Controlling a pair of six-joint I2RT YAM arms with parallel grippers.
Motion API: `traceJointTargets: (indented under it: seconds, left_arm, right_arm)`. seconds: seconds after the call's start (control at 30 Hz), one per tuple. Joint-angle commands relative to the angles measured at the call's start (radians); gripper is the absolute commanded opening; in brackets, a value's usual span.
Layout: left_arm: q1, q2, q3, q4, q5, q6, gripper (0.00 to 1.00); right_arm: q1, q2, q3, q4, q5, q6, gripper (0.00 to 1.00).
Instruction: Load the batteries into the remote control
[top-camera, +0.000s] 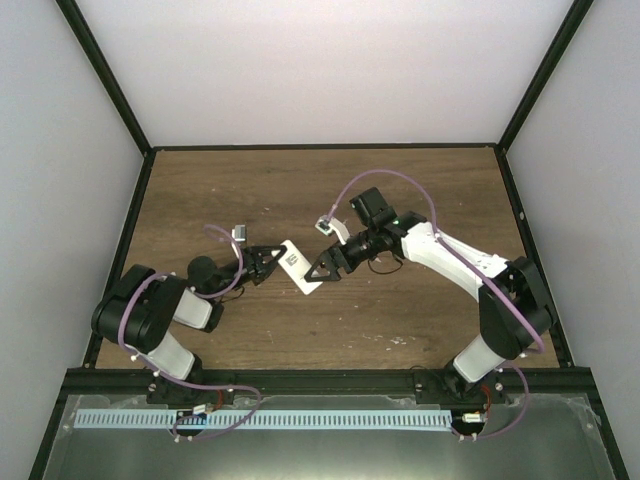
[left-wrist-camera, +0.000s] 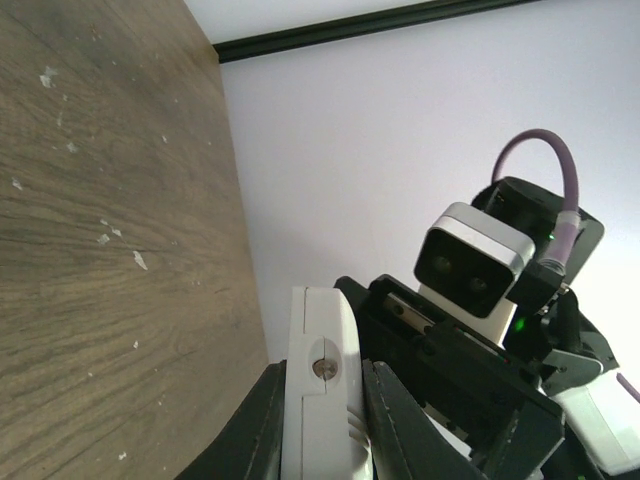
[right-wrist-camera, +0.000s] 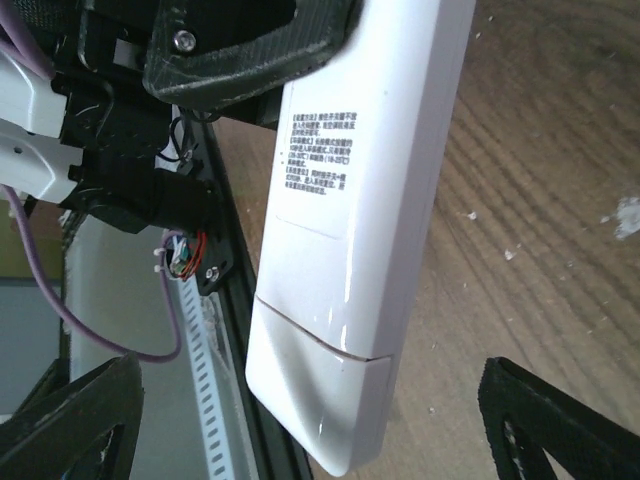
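My left gripper (top-camera: 262, 262) is shut on the remote control (top-camera: 298, 266), a white slab held back side up above the table near its middle. In the left wrist view the remote control (left-wrist-camera: 320, 380) stands between my dark fingers (left-wrist-camera: 240, 430), pinched across its thickness, with a small screw showing in its end. In the right wrist view the remote control (right-wrist-camera: 360, 200) shows its back, with a printed label and a cover section (right-wrist-camera: 335, 400) sitting flush at the free end. My right gripper (top-camera: 330, 262) is open, and its fingertips (right-wrist-camera: 70, 420) straddle that free end without touching. The batteries are not in view.
The brown wooden table (top-camera: 400, 200) carries pale specks (left-wrist-camera: 140, 260). A black frame (top-camera: 320, 147) and white walls close it in at the back and sides. Along the near edge runs a metal tray with a white perforated strip (top-camera: 300, 420).
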Motion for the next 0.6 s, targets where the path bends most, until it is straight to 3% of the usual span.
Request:
traceJointTargets:
  seconds: [0.0,0.17,0.57]
  left_arm:
    - [-0.007,-0.031,0.012,0.092,0.032,-0.016,0.0]
    - [-0.012,-0.035,0.014,0.091,0.03,-0.015,0.0]
    - [-0.021,-0.035,0.019,0.079,0.018,-0.001,0.0]
  right_arm:
    - [-0.007,0.013,0.026,-0.04,-0.072,-0.017,0.81]
    - [-0.007,0.045,0.035,-0.036,-0.119,-0.011,0.6]
    - [-0.001,0.074,0.059,-0.055,-0.134,-0.013,0.4]
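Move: For the right hand, the battery-cover end of the remote control lies practically between its open fingers: the cover's middle is about 2 cm back, 0 to the side and 1 cm lower. The left gripper, pinching the remote's opposite end, is some 5 cm ahead and 5 cm to the left of the right hand, about 1 cm higher. From the left hand the cover is roughly 7 cm back, 5 cm to its right and 2 cm lower. No firm pinch is evident yet, but the right fingers close to about half their earlier gap around the remote's battery-cover end. Meanwhile the right hand eases back about 1 cm and slightly down onto that end, rolling some 5 to 10 degrees. The left hand keeps its grip on the other end and creeps just under 1 cm back and up before settling. ##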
